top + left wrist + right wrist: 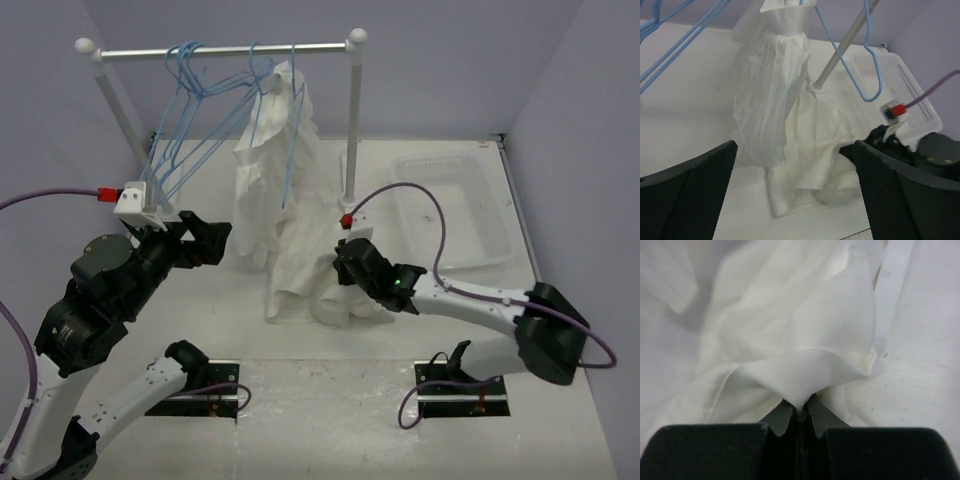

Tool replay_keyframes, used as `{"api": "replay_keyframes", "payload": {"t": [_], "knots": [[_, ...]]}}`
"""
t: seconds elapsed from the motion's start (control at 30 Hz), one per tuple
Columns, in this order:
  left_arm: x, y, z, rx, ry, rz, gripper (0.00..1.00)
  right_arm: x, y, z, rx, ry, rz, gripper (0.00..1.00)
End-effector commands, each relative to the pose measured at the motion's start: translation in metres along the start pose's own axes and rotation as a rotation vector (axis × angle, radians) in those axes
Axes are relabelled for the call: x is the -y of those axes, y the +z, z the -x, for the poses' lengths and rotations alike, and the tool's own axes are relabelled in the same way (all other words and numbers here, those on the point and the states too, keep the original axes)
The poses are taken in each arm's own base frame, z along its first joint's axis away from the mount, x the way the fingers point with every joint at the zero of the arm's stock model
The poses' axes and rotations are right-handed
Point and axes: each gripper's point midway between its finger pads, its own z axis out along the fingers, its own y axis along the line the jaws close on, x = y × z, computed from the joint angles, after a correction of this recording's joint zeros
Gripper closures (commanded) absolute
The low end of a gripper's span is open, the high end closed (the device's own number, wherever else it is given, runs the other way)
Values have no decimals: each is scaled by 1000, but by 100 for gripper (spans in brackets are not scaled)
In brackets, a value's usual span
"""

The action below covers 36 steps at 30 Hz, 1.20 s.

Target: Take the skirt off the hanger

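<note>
The skirt [300, 235] is a white garment hanging from a blue hanger [291, 150] on the rail, with its hem pooled broadly on the table. My right gripper [345, 268] is low at the hem's right side. In the right wrist view its jaws [800, 412] are shut on a pinched fold of the skirt [810, 345]. My left gripper [215, 240] hovers left of the garments. It is open [795, 145] with nothing between its fingers, facing the skirt [815, 140] and the hanger [860, 75].
A narrower crinkled white garment [252, 190] hangs just left of the skirt. Several bare blue hangers [190, 110] hang at the left of the rail [225, 51]. The rack post [352, 130] stands beside a clear plastic basket [470, 215] at the right.
</note>
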Motion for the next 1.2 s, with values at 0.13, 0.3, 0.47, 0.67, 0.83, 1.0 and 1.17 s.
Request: {"api": "replay_keyframes", "payload": {"t": [0.13, 0.3, 0.47, 0.67, 0.83, 1.0, 1.17], "knots": [[-8, 4, -6, 25, 6, 24, 0, 41, -138, 183, 580, 86, -100, 100], [-13, 6, -6, 35, 5, 48, 0, 91, -209, 251, 766, 78, -233, 100], [-16, 8, -9, 37, 3, 66, 0, 150, -254, 295, 845, 75, -432, 100], [-21, 10, -9, 45, -7, 92, 0, 203, -248, 303, 710, 91, -542, 100], [-22, 14, -9, 47, -8, 109, 0, 222, -214, 287, 543, 163, -441, 100], [-24, 18, -8, 46, -6, 126, 0, 225, -183, 277, 407, 206, -370, 100], [-24, 23, -10, 37, -9, 134, 0, 268, -139, 264, 302, 315, -470, 100]]}}
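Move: My right fingers are already shut on the loose skirt, which lies on the table below. The white basket it goes to sits about 17 cm ahead and 31 cm to their right, its middle some 5 cm lower. The base of the rack's right post is roughly 20 cm ahead and 2 cm right; the skirt still hanging is about 15 cm ahead, 15 cm left. From my left hand the basket is some 23 cm ahead, 58 cm right and 34 cm below. Keeping its pinch on the skirt, my right hand sweeps fast up about 35 cm and across to the right nearly 30 cm, working forward some 13 cm to come over the basket. The wrist tips up over 40 degrees while turning clockwise, then eases back down as I sink roughly 10 cm. My open left hand only settles 2–3 cm lower. ##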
